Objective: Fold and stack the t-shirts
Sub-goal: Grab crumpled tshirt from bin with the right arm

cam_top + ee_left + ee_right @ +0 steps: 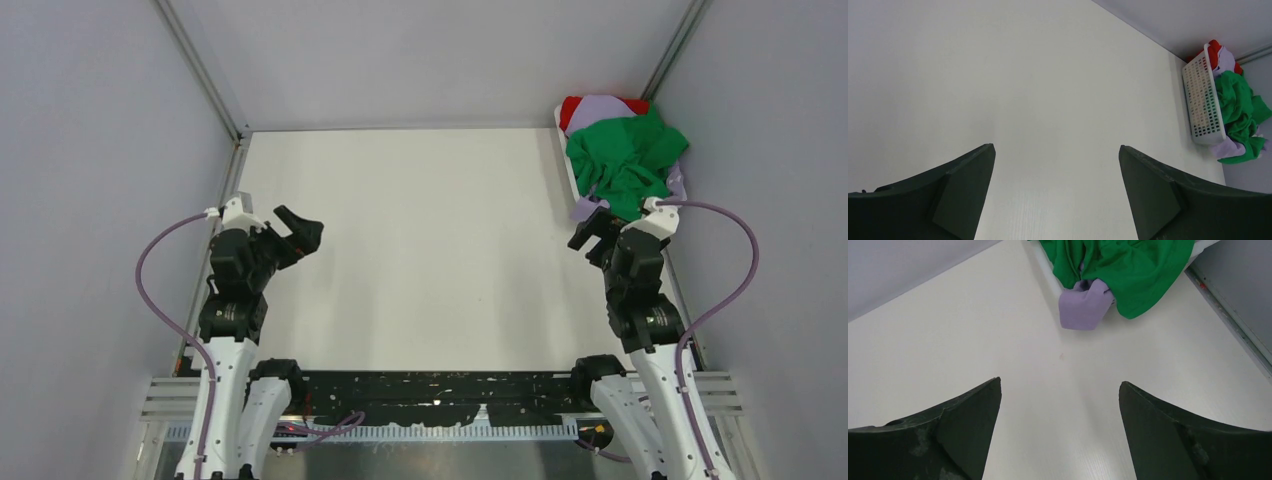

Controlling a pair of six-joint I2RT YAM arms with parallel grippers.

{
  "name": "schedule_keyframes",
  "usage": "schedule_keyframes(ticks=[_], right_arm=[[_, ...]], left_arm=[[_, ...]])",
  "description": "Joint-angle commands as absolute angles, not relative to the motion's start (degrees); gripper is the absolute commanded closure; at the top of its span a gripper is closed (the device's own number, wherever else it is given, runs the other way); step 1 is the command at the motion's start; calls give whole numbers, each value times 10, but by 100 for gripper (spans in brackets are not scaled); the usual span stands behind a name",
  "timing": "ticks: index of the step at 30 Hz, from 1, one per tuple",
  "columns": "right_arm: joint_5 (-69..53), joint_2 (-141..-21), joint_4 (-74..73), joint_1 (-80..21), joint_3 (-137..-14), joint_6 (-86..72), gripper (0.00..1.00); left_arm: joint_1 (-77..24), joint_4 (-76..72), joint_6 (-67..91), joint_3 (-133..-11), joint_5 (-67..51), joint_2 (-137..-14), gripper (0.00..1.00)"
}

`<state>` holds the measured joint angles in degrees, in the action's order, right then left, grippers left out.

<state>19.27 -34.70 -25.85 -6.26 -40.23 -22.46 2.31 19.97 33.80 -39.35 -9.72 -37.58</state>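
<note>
The t-shirts lie heaped in a white basket point(1202, 97) at the table's far right corner. The green t-shirt point(625, 158) is on top and spills over the rim. The lavender t-shirt point(605, 104) shows under it, with a sleeve point(1083, 305) hanging onto the table. The red t-shirt point(572, 108) peeks out at the back. My right gripper point(592, 230) is open and empty, just short of the hanging lavender cloth. My left gripper point(300, 230) is open and empty over the table's left side, far from the heap.
The white table point(430, 250) is walled in by grey panels on the left, back and right. A metal rail point(1233, 325) runs along the right edge beside the basket. The arm bases and cables sit at the near edge.
</note>
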Motion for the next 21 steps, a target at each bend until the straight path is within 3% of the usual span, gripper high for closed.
schedule_keyframes(ticks=[1,8,21], right_arm=[[218,-356,-243,-61,-443,-231,5],[193,-486,-203,-62,-536,-182,5],[234,-939,-281,-8,-900,-114,2]], left_arm=[[24,169,327,-392,-122,-360,1],[23,147,322,-396,-98,-375,1],[24,134,315,-420,-38,-467,1]])
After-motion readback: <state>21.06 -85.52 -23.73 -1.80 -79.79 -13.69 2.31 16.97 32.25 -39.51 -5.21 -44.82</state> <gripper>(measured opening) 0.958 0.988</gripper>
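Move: The crumpled green t-shirt on top of the bin is next for the open right hand: about 17 cm ahead, 7 cm to its right and some 12 cm below. A purple shirt's end hangs over the bin's near edge, roughly 10 cm ahead, 2 cm right and 15 cm below, and the red t-shirt at the far end is about 31 cm ahead, 4 cm right and 11 cm below. From the left hand the green t-shirt lies some 15 cm ahead, 65 cm right and 12 cm lower. Towards the green t-shirt in the bin the right hand swings forward about 18 cm with growing speed, first climbing some 5 cm, then starting to sink, and drifting a little right at the end. It passes over the bin's near edge with fingers wide open, tipping down by some 10 degrees and rolling its left side lower, still clear of the cloth. The left hand, open and empty, eases a couple of centimetres forward and down. ##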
